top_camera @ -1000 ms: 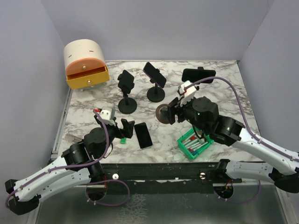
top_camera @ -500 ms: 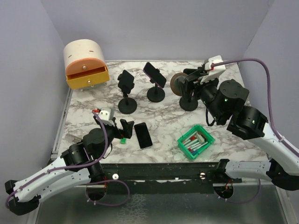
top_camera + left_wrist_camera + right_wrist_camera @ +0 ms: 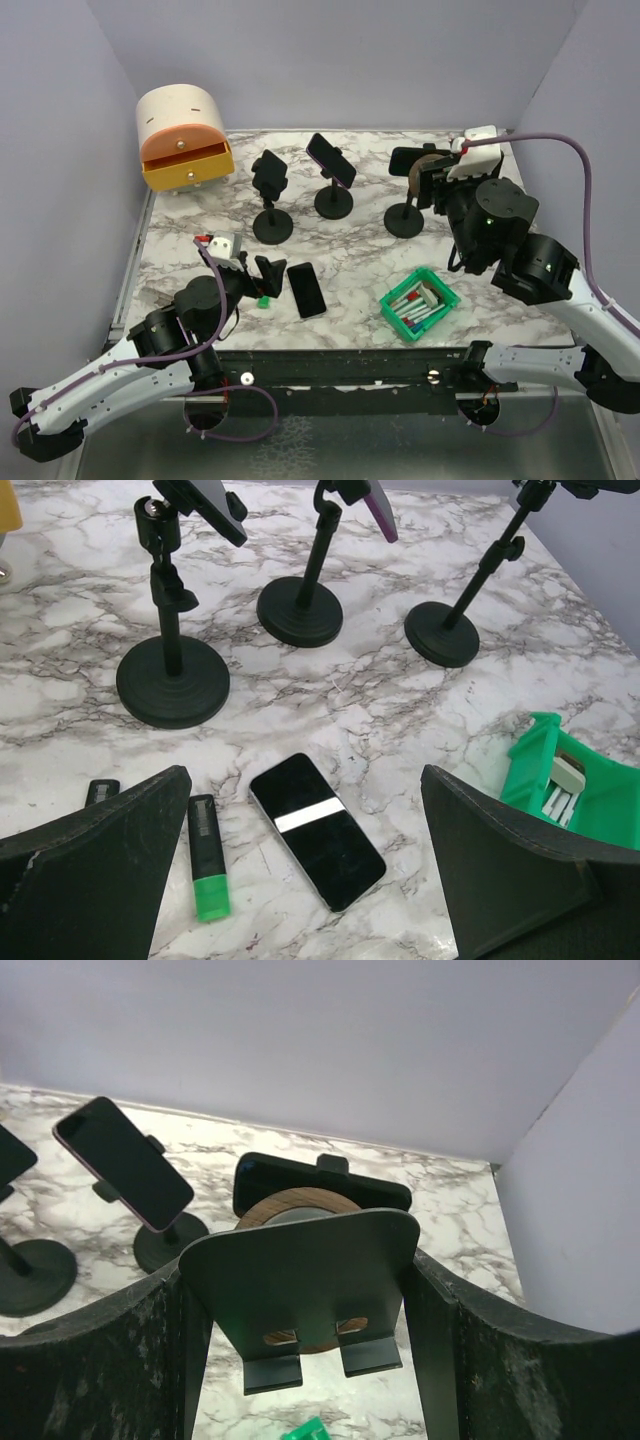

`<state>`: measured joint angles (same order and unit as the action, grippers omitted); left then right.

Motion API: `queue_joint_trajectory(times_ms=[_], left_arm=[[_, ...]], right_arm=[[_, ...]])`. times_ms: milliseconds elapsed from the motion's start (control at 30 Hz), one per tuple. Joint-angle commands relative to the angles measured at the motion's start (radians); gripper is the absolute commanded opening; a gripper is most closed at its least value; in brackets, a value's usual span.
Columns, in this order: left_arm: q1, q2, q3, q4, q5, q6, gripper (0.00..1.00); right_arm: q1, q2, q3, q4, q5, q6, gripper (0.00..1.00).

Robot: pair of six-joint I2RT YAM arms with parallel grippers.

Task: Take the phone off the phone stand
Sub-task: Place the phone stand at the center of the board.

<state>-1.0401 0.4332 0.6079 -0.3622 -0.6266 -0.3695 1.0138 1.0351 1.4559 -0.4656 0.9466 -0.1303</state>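
A black phone [image 3: 307, 290] lies flat on the marble table, screen up, also seen in the left wrist view [image 3: 317, 828]. My left gripper [image 3: 262, 275] hovers just left of it, open and empty [image 3: 300, 815]. My right gripper [image 3: 428, 180] is raised at the back right, shut on a dark plate-shaped phone stand [image 3: 300, 1270] with a round wooden base [image 3: 295, 1205]. No phone rests on that stand's two lips. It hangs in front of a pole stand [image 3: 406, 218] that carries a black phone [image 3: 322, 1185] held sideways.
Two more pole stands with clamped phones [image 3: 270, 172] [image 3: 331, 160] stand at the back middle. A green highlighter [image 3: 208, 865] lies left of the flat phone. A green bin [image 3: 419, 303] of markers sits front right. A beige box with an open yellow drawer [image 3: 183, 135] is back left.
My right gripper has carried the plate stand from the table's middle up and over to the back right, beside the rightmost pole stand. The left arm and the flat phone have stayed put.
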Motion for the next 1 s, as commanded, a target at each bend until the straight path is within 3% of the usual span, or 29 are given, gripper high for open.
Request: queue_joint_trajectory(times_ms=[0,167,467,733,967], left_arm=[[0.003,-0.004,-0.005,-0.004,0.038,0.0,0.97],[0.003,0.003,-0.005,-0.001,0.052,0.0,0.97],[0.003,0.015,-0.008,0.006,0.075,-0.003,0.98],[0.003,0.023,-0.008,0.006,0.088,-0.003,0.97],[0.003,0.01,-0.008,0.006,0.098,-0.006,0.98]], right_arm=[[-0.008,-0.036,-0.042,-0.049,0.079,0.02,0.35],[-0.018,-0.072,-0.168,-0.169,0.052,0.2,0.34],[-0.101,-0.18,-0.434,-0.168,-0.05,0.397,0.34],[-0.481,-0.19,-0.595,0.009,-0.384,0.389,0.32],[-0.745,-0.162,-0.668,0.119,-0.489,0.46,0.33]])
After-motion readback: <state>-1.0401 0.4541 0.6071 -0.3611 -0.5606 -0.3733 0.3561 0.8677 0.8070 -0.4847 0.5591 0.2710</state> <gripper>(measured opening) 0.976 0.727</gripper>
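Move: The right hand holds the emptied phone stand high; the open table it heads for lies roughly 5 cm ahead, 16 cm right and 44 cm below. The far-right stand with its phone is about 21 cm ahead, 3 cm right and 33 cm below, the middle stand 27 cm ahead and 18 cm left, the green tray 6 cm back, 3 cm right and 42 cm down. From the idle left hand, that open spot is some 12 cm ahead, 49 cm right and 24 cm below. Down and then increasingly to the right, the right hand brings the gripped phone stand from in front of the far-right stand towards the open marble on its right, sinking about 24 cm and shifting some 12 cm right. The wrist tips the fingers downward and turns clockwise, roughly 20 degrees each, while the fingers keep their hold. ##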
